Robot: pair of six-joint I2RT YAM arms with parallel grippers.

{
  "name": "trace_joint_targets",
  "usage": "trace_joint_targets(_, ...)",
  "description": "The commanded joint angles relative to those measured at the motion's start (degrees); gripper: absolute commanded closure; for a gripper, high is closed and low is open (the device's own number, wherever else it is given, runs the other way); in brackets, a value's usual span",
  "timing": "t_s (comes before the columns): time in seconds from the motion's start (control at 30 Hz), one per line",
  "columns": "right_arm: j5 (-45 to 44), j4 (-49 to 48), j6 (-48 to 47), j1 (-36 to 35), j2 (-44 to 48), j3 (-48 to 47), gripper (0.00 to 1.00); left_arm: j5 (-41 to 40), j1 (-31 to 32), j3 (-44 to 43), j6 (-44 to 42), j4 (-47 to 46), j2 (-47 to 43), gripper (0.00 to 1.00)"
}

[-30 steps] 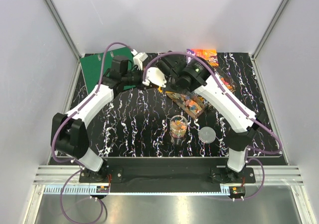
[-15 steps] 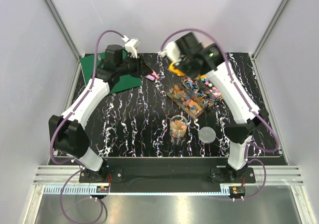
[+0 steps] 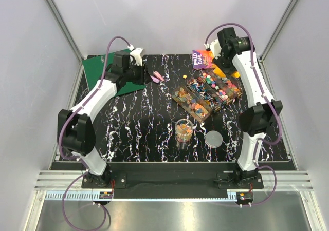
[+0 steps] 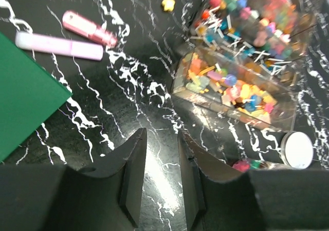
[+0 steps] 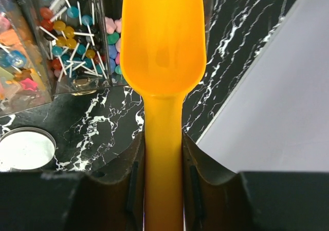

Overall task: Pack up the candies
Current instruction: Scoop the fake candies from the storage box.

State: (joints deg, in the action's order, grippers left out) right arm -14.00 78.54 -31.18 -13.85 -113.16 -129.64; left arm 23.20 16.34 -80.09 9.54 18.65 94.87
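The candies [image 3: 208, 91] fill a clear compartment tray [image 3: 181, 101] right of centre, also shown in the left wrist view [image 4: 241, 87] and the right wrist view [image 5: 67, 36]. More candies sit in a clear cup [image 3: 183, 131] in front of the tray. One loose yellow candy [image 3: 184, 77] [image 4: 168, 3] lies behind it. My right gripper [image 3: 224, 61] [image 5: 163, 138] is at the far right corner, shut on the handle of a yellow scoop [image 5: 163, 36] whose bowl is bare. My left gripper [image 3: 147, 76] [image 4: 161, 137] is open over bare table, nothing between its fingers.
Two pink highlighter pens [image 3: 158, 77] [image 4: 72, 36] lie just right of the left gripper. A green board [image 3: 105, 72] lies at the back left. A round white lid [image 3: 214, 138] [image 5: 25, 149] rests beside the cup. A purple and orange book lies behind the tray.
The left gripper has opened, and the pink pens now lie on the table beside it. The right arm swung with the scoop from the middle back to the far right corner.
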Motion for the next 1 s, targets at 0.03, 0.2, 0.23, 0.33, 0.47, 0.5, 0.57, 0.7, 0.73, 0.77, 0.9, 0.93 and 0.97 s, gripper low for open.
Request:
trace_joint_targets(0.03, -1.01, 15.06, -1.95, 1.89, -3.2, 3.34, 1.0, 0.26, 0.1, -0.94, 1.0, -1.6, 3.48, 0.67)
trace_joint_targets(0.2, -3.83, 15.06, -3.54, 2.42, -4.7, 6.14, 1.0, 1.14, 0.1, -1.2, 1.89, -2.48, 5.32, 0.67)
trace_joint_targets(0.23, -4.1, 15.06, -3.8, 2.51, -4.61, 7.12, 1.0, 1.06, 0.1, -1.29, 1.8, -2.57, 5.5, 0.67)
trace_joint_targets(0.33, -4.81, 15.06, -4.33, 2.42, -4.17, 10.81, 1.0, 1.76, 0.1, -1.99, 1.53, -2.66, 6.47, 0.67)
trace_joint_targets(0.47, -5.77, 15.15, -4.59, 2.6, -4.08, 13.27, 1.0, 2.81, -0.17, -3.05, 1.62, -2.75, 7.78, 0.67)
trace_joint_targets(0.5, -5.78, 15.06, -4.51, 2.51, -4.26, 13.71, 1.0, 3.08, -0.25, -3.22, 1.53, -2.75, 7.96, 0.67)
trace_joint_targets(0.57, -6.04, 15.06, -4.68, 2.6, -4.43, 14.5, 1.0, 3.34, -0.34, -3.49, 1.53, -2.83, 8.57, 0.67)
trace_joint_targets(0.7, -6.74, 15.06, -5.82, 2.6, -4.87, 16.87, 1.0, 3.87, -0.6, -3.4, 1.88, -3.01, 9.01, 0.67)
trace_joint_targets(0.73, -6.92, 15.06, -6.17, 2.51, -5.57, 16.88, 1.0, 3.96, -0.61, -3.4, 2.06, -3.1, 9.1, 0.67)
trace_joint_targets(0.77, -6.92, 15.06, -6.35, 2.6, -6.1, 16.62, 1.0, 3.87, -0.69, -3.31, 2.15, -3.19, 9.1, 0.67)
trace_joint_targets(0.9, -7.18, 15.06, -7.4, 2.86, -9.52, 13.55, 1.0, 3.87, -0.87, -3.23, 2.41, -3.19, 8.93, 0.67)
trace_joint_targets(0.93, -7.36, 15.06, -8.01, 2.95, -11.01, 12.67, 1.0, 3.61, -0.96, -3.23, 2.41, -3.19, 8.93, 0.67)
trace_joint_targets(0.97, -7.36, 15.06, -8.11, 3.12, -11.81, 10.4, 1.0, 3.61, -1.13, -3.05, 2.41, -3.19, 8.84, 0.67)
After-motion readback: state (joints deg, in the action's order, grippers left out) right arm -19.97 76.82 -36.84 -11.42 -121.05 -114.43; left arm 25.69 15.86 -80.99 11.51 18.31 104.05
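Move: The right hand holds the orange scoop; the gumball box it is taken to has its middle about 4 cm ahead, 8 cm to the left and 19 cm below. The star-candy box is some 5 cm ahead and 2 cm left, the lollipop box 1 cm ahead and 12 cm left, both equally low. From the empty left hand the gumball box lies about 5 cm ahead, 29 cm right and 16 cm down. Right hand lowers the scoop 12 cm to the gumball box, tipping 20 degrees steeper; left hand sinks 6 cm. ##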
